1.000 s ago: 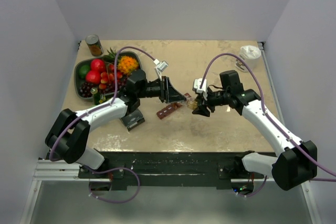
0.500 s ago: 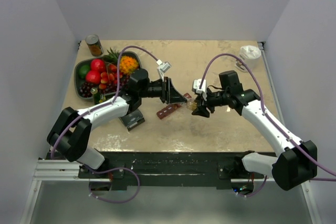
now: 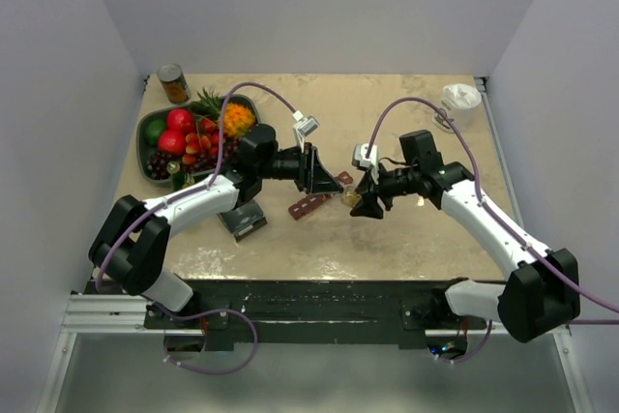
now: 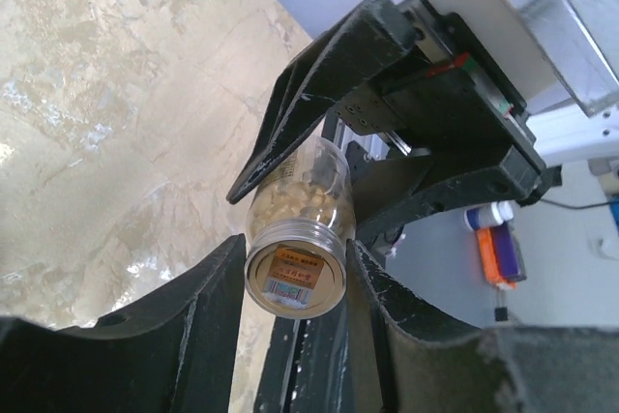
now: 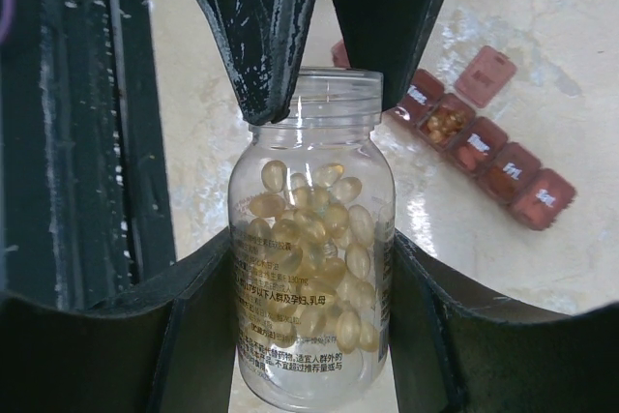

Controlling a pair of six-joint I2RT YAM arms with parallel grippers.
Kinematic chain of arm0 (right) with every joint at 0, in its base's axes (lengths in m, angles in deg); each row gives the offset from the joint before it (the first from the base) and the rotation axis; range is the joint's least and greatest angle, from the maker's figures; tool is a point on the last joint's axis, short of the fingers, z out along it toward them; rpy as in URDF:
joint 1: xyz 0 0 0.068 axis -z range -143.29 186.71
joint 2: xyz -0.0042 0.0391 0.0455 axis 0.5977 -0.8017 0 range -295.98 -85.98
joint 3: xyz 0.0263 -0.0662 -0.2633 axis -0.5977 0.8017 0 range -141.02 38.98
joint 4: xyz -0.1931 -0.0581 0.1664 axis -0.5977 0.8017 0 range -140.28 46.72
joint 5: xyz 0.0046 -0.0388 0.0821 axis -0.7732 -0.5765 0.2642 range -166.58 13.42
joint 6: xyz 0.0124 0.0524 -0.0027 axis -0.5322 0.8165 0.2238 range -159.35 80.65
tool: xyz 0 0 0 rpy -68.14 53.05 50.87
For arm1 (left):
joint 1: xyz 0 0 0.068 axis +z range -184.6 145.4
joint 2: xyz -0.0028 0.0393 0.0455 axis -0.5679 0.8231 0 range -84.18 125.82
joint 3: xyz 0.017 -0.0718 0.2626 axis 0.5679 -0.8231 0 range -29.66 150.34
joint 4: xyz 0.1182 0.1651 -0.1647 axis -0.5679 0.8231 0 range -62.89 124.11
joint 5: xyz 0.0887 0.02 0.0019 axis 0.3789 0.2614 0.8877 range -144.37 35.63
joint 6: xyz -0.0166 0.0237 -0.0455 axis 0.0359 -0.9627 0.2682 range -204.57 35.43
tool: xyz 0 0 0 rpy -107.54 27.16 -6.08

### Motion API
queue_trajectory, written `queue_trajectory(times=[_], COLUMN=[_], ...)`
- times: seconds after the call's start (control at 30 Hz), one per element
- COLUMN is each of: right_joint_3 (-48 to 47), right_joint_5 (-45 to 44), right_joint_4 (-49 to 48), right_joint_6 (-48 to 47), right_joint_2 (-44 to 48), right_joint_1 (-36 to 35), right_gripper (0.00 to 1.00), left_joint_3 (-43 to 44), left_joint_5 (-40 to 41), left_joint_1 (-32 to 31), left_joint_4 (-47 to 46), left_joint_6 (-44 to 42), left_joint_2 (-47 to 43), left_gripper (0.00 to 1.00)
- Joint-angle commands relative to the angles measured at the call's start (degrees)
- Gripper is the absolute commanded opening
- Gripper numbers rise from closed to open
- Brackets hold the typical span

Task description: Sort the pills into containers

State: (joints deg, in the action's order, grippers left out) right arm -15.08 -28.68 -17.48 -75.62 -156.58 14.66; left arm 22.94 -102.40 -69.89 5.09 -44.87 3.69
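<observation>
A small clear bottle point(image 5: 311, 239) full of yellowish pills point(image 5: 319, 229) hangs above the table, held from both ends. My right gripper point(image 5: 311, 258) is shut on its body. My left gripper point(image 4: 295, 263) is shut on its capped end point(image 4: 295, 280), its dark fingers point(image 5: 261, 36) flanking the neck. In the top view the bottle point(image 3: 352, 196) sits between the left gripper point(image 3: 338, 186) and the right gripper point(image 3: 362, 202). The containers, a dark red strip of compartments point(image 3: 311, 204), lie on the table just left of the bottle. The strip point(image 5: 488, 157) has one lid raised.
A dark bowl of fruit point(image 3: 153, 129) and a tin can point(image 3: 174, 83) stand at the back left. A white cup point(image 3: 460, 100) is at the back right corner. A black block point(image 3: 247, 222) lies under the left arm. A black rail point(image 5: 87, 142) lines the table's near edge.
Both grippers and the bottle have drifted slightly down. The left wrist has shifted a little right. Both grips are unchanged.
</observation>
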Motion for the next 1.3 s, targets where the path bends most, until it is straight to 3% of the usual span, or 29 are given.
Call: queue_trajectory(times=[0.0, 0.1, 0.2, 0.23, 0.33, 0.43, 0.8, 0.93, 1.27], right_joint_3=[-3.3, -4.0, -4.6, -4.8, -5.0, -4.3, -3.3, -3.2, -3.1], right_joint_5=[12.0, 18.0, 23.7, 24.5, 25.1, 24.0, 22.4, 21.9, 19.0], right_joint_4=[-4.6, -2.9, -1.0, -0.5, 0.0, -0.2, -1.5, -1.6, -1.3], right_joint_6=[3.8, 4.5, 4.5, 4.5, 4.0, 3.6, 4.0, 3.9, 2.6], right_joint_2=[-0.8, -1.7, -2.8, -3.1, -2.9, -2.3, -0.7, -0.3, 0.5], right_joint_1=[-0.3, -0.3, -0.2, -0.2, -0.2, -0.2, -0.2, -0.2, -0.2], right_gripper=[0.03, 0.03, 0.03, 0.03, 0.03, 0.03, 0.03, 0.03, 0.03], left_joint_3=[2.9, 3.7, 3.2, 3.1, 3.6, 4.5, 5.1, 3.7, -1.2], left_joint_5=[-4.9, -6.8, -8.4, -7.9, -5.9, -4.7, -1.1, -0.2, -1.5], left_joint_1=[-1.1, -1.1, -1.0, -0.9, -0.6, 0.2, 1.4, 1.8, 5.2], left_joint_4=[7.1, 13.7, 16.7, 16.9, 16.1, 14.9, 20.0, 23.8, 25.6], left_joint_6=[-14.2, -27.4, -36.5, -37.9, -38.0, -35.8, -37.1, -39.1, -41.5], left_joint_2=[0.5, -1.1, -3.8, -4.7, -5.7, -5.3, -6.1, -7.8, -15.8], left_gripper=[0.09, 0.12, 0.26, 0.37, 0.56, 0.64, 0.77, 0.89, 0.91])
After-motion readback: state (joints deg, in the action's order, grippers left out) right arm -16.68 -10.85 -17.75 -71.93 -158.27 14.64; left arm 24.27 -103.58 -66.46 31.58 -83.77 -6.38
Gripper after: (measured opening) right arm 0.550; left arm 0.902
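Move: Between the left fingers, which already pinch it, is the pill bottle's clear lid; the pill organizer lies roughly 4 cm ahead, 5 cm to the left and 15 cm below this hand, and the black box some 20 cm to its left, about 1 cm ahead and 14 cm below. From the right hand, which already grips the bottle's body, the lid is about 1 cm ahead, 3 cm left and 4 cm higher. Twisting the bottle's lid clockwise as seen from the lid's end, the left hand rolls some 25 degrees as both hands draw back 2 to 3 cm; its fingers then open wide, let go and back off left and slightly down. The right hand keeps its grip on the body, tilting slightly and carrying the bottle back, left and about 3 cm up. ##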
